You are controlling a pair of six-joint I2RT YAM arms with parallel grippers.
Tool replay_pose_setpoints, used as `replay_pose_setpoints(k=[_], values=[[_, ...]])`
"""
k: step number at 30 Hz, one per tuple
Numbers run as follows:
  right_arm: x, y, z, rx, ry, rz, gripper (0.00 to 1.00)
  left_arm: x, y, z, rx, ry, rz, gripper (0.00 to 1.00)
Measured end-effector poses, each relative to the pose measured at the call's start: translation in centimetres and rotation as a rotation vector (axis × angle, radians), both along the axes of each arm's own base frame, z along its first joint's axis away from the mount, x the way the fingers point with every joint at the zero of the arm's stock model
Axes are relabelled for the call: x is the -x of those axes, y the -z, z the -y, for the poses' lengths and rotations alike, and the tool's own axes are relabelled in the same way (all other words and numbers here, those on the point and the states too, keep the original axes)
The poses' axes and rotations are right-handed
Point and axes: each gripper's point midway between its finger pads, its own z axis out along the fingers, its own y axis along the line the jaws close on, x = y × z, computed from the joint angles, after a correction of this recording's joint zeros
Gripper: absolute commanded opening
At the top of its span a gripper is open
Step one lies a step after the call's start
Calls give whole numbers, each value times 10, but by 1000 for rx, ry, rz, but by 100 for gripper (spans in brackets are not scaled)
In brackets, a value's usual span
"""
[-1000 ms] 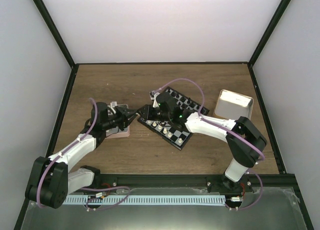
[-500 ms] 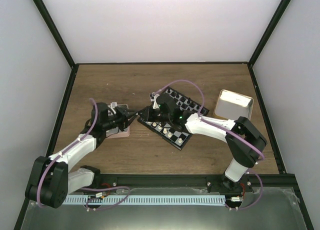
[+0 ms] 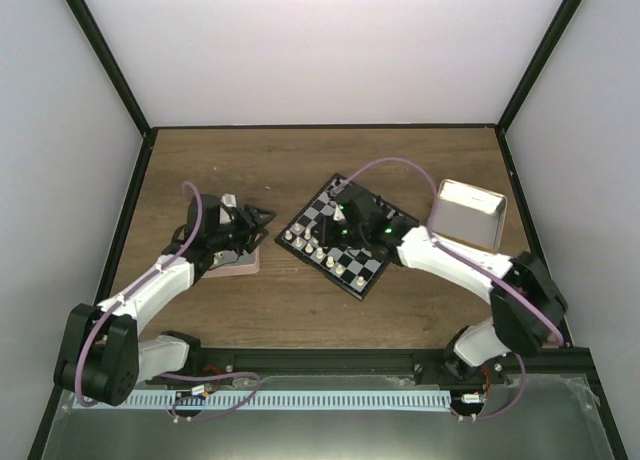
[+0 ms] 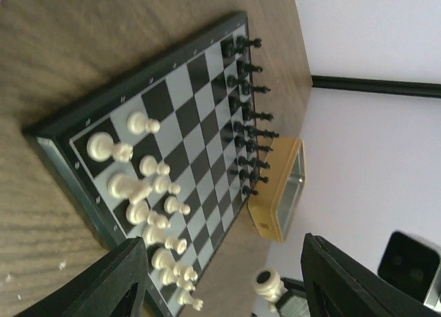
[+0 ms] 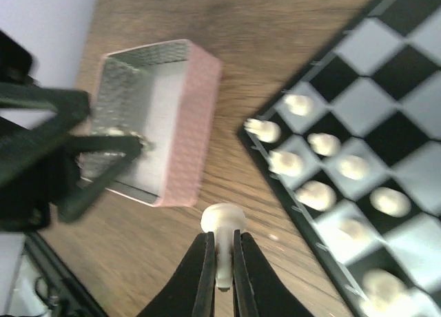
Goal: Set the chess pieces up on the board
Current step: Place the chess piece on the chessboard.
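The board (image 3: pixel 345 242) lies slanted at mid-table, also in the left wrist view (image 4: pixel 186 117). Cream-white chess pieces (image 4: pixel 148 193) fill its near-left rows and black ones (image 4: pixel 248 117) line its far edge. My right gripper (image 5: pixel 222 244) is shut on the stem of one cream-white piece (image 5: pixel 222 219), held in the air. From above, that gripper (image 3: pixel 338 215) hangs over the board's left part. My left gripper (image 3: pixel 262 223) stands open and empty by the pink tray (image 3: pixel 245 265), its fingers (image 4: pixel 124 275) wide apart.
A tan box with a silvery inside (image 3: pixel 468 212) sits right of the board. The pink tray (image 5: pixel 186 117) rests on the wood left of the board, under my left arm. Black frame rails border the table.
The two grippers met left of the board. My right gripper shut on the white piece, my left gripper opened and stayed by the pink tray, and the right carried the piece over the board.
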Motion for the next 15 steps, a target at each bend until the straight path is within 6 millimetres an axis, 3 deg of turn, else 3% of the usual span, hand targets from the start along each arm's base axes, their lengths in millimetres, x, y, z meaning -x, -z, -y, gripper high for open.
replay_pose_setpoints(k=[4, 7, 12, 15], values=[[9, -6, 48, 130, 40, 13, 1, -13, -11, -8, -145, 18, 100, 64], [20, -2, 71, 221, 34, 6, 1, -23, -24, -15, -246, 22, 174, 64], [47, 44, 99, 430, -38, -130, 1, -34, -46, -28, -388, 14, 281, 65], [58, 63, 112, 520, -67, -192, 1, -34, -50, -34, -443, 15, 308, 65]])
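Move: My right hand already grips a white chess piece. The gap in the near-left row that I carry it towards lies about 10 cm right, 5 back and 14 below. Either side of that gap stand the corner piece, some 12 right and 7 back of my hand, and the row's last piece, about 8 right and 3 back. My empty left hand has the tray's remaining pieces roughly 12 cm left, 4 back and 13 below. I sweep my right hand about 11 cm right and some 6 back along the board's near-left edge, level first and then sinking about 6 cm towards the gap by the near corner, turning roughly 30 degrees so the fingers point nearly straight down, grip kept. My open, empty left hand rises about 5 cm while drawing left and forward, clear of the board, its fingers swinging round towards forward. ##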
